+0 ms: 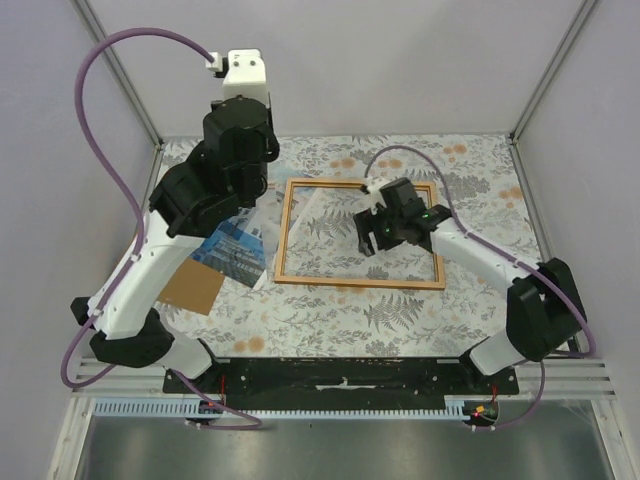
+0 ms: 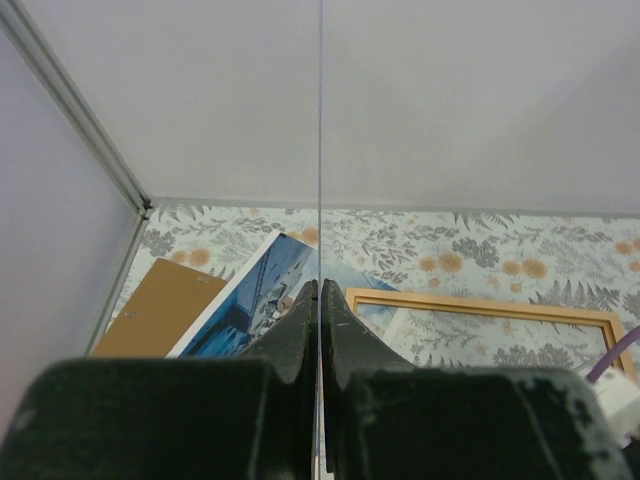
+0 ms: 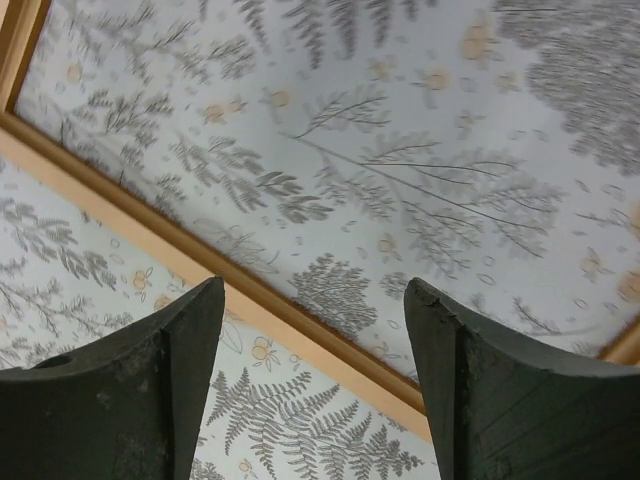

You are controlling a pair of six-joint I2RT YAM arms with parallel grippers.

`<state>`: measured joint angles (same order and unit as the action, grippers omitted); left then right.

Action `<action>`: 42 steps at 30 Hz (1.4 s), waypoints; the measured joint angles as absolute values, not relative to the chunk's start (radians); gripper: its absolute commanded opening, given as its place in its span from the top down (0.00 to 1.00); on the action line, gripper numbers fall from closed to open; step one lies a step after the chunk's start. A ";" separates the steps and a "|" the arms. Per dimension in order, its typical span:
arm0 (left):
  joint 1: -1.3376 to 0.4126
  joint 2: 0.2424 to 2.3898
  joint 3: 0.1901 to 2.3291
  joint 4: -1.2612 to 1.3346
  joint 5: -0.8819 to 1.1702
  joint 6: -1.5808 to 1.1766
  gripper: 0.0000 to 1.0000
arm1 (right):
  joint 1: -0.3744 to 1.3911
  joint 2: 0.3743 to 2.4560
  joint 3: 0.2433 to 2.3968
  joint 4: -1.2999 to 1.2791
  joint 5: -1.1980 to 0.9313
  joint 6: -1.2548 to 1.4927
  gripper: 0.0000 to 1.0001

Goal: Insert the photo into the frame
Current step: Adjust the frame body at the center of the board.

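The photo (image 1: 236, 250), a blue-and-white print, lies face up on the table left of the frame (image 1: 360, 281). It overlaps a brown backing board (image 1: 193, 286). The left wrist view shows the photo (image 2: 243, 300) and frame (image 2: 480, 306) below. My left gripper (image 2: 320, 290) is shut on a thin clear sheet (image 2: 320, 120) seen edge-on, held above the photo and the frame's left rail. In the top view its jaws are hidden under the arm. My right gripper (image 1: 368, 240) is open and empty just above the frame's inside, with its near rail (image 3: 200, 265) below the fingertips.
A floral cloth (image 1: 330, 315) covers the table. Grey walls with metal posts (image 1: 120, 75) close in the left, back and right sides. The backing board (image 2: 160, 305) lies close to the left wall. A purple cable (image 1: 400, 152) arcs over the frame's far right corner.
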<state>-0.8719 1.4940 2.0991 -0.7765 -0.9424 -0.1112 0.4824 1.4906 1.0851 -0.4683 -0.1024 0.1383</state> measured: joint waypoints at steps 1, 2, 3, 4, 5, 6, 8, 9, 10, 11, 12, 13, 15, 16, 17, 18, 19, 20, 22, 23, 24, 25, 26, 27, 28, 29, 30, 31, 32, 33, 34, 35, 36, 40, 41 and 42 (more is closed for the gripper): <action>-0.872 1.492 2.111 -0.776 -0.951 -0.108 0.98 | 0.525 1.509 1.086 -0.463 -0.100 0.102 0.21; -0.872 1.490 2.126 -0.776 -0.966 -0.103 0.98 | 0.558 1.529 1.089 -0.462 -0.100 0.075 0.21; -0.872 1.487 2.139 -0.775 -0.976 -0.099 0.98 | 0.595 1.557 1.095 -0.463 -0.100 0.043 0.21; -0.872 1.483 2.148 -0.775 -0.987 -0.095 0.98 | 0.623 1.584 1.100 -0.464 -0.102 0.019 0.21; -0.872 1.477 2.154 -0.774 -0.996 -0.091 0.98 | 0.647 1.609 1.106 -0.465 -0.105 -0.005 0.21; -0.871 1.471 2.157 -0.773 -1.001 -0.088 0.98 | 0.671 1.637 1.114 -0.471 -0.107 -0.031 0.21; -0.872 1.463 2.162 -0.773 -1.014 -0.085 0.98 | 0.704 1.671 1.129 -0.482 -0.113 -0.066 0.20; -0.872 1.459 2.162 -0.772 -1.019 -0.084 0.98 | 0.720 1.686 1.135 -0.487 -0.115 -0.082 0.21; -0.871 1.457 2.162 -0.772 -1.021 -0.084 0.98 | 0.736 1.698 1.141 -0.492 -0.115 -0.096 0.21; -0.871 1.456 2.162 -0.772 -1.023 -0.084 0.98 | 0.751 1.709 1.148 -0.498 -0.115 -0.108 0.21; -0.872 1.455 2.162 -0.772 -1.024 -0.084 0.98 | 0.767 1.721 1.156 -0.504 -0.113 -0.120 0.21; -0.872 1.455 2.162 -0.772 -1.024 -0.084 0.98 | 0.779 1.731 1.161 -0.508 -0.113 -0.128 0.21; -0.872 1.455 2.162 -0.772 -1.024 -0.083 0.98 | 0.802 1.750 1.168 -0.512 -0.111 -0.142 0.21; -0.872 1.455 2.162 -0.772 -1.024 -0.083 0.98 | 0.812 1.757 1.168 -0.514 -0.111 -0.147 0.21; -0.872 1.455 2.162 -0.772 -1.024 -0.083 0.98 | 0.820 1.764 1.168 -0.519 -0.111 -0.152 0.21; -0.872 1.455 2.162 -0.772 -1.024 -0.083 0.98 | 0.823 1.769 1.168 -0.522 -0.111 -0.155 0.21; -0.872 1.455 2.162 -0.772 -1.024 -0.083 0.98 | 0.825 1.773 1.168 -0.525 -0.110 -0.159 0.21; -0.872 1.455 2.162 -0.772 -1.023 -0.083 0.98 | 0.826 1.777 1.168 -0.528 -0.107 -0.160 0.22; -0.872 1.455 2.162 -0.772 -1.023 -0.083 0.98 | 0.826 1.787 1.168 -0.532 -0.103 -0.166 0.23; -0.872 1.455 2.162 -0.771 -1.023 -0.083 0.98 | 0.826 1.792 1.168 -0.534 -0.099 -0.168 0.24; -0.871 1.456 2.162 -0.771 -1.023 -0.083 0.98 | 0.826 1.799 1.168 -0.535 -0.097 -0.170 0.25; -0.872 1.455 2.162 -0.771 -1.023 -0.083 0.98 | 0.826 1.805 1.169 -0.536 -0.095 -0.173 0.25; -0.872 1.455 2.162 -0.771 -1.023 -0.083 0.98 | 0.826 1.811 1.169 -0.538 -0.092 -0.175 0.26; -0.872 1.455 2.162 -0.771 -1.023 -0.083 0.98 | 0.826 1.818 1.169 -0.540 -0.089 -0.177 0.27; -0.872 1.455 2.162 -0.770 -1.022 -0.083 0.98 | 0.827 1.824 1.169 -0.541 -0.088 -0.178 0.27; -0.872 1.455 2.160 -0.768 -1.022 -0.083 0.98 | 0.828 1.828 1.169 -0.542 -0.086 -0.179 0.28; -0.872 1.454 2.157 -0.767 -1.022 -0.083 0.98 | 0.829 1.831 1.169 -0.542 -0.084 -0.181 0.30; -0.872 1.451 2.151 -0.763 -1.022 -0.083 0.98 | 0.830 1.832 1.169 -0.543 -0.081 -0.182 0.32; -0.872 1.449 2.145 -0.760 -1.022 -0.083 0.98 | 0.830 1.833 1.169 -0.544 -0.080 -0.183 0.36; -0.872 1.447 2.140 -0.757 -1.021 -0.083 0.98 | 0.830 1.833 1.169 -0.544 -0.080 -0.185 0.41; -0.872 1.445 2.135 -0.754 -1.021 -0.083 0.98 | 0.833 1.833 1.169 -0.543 -0.077 -0.185 0.48; -0.872 1.444 2.131 -0.752 -1.021 -0.083 0.98 | 0.834 1.833 1.169 -0.543 -0.072 -0.186 0.55; -0.872 1.443 2.126 -0.748 -1.021 -0.083 0.98 | 0.834 1.833 1.169 -0.543 -0.069 -0.188 0.62; -0.872 1.437 2.104 -0.735 -1.020 -0.083 0.98 | 0.842 1.828 1.169 -0.532 -0.050 -0.210 0.75; -0.872 1.437 2.101 -0.731 -1.020 -0.083 0.98 | 0.846 1.824 1.169 -0.527 -0.043 -0.216 0.78; -0.872 1.437 2.097 -0.727 -1.020 -0.083 0.98 | 0.854 1.818 1.169 -0.526 -0.035 -0.223 0.80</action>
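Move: The right hand, open and empty, hovers above the middle of the frame body. The part of the frame's near rail it goes for, left of that rail's middle, lies about 8 cm back, 8 cm to its left and 10 cm below. At that same depth, the frame's left rail is some 14 cm left and level ahead, the photo about 19 cm left and 2 cm farther out. From the left hand, the near-rail part is roughly 8 cm back, 7 cm right and 47 cm below. The right fingers close from wide open onto the frame's near rail, left of its middle, and pinch it. To reach it the hand swings down, left and back together, about 10 cm down and 8 cm each of the others, while the wrist turns some 35 degrees counter-clockwise and the fingers tip almost straight down. The left hand, shut and empty, draws about 3 cm up and left, then stops and sinks slightly. ##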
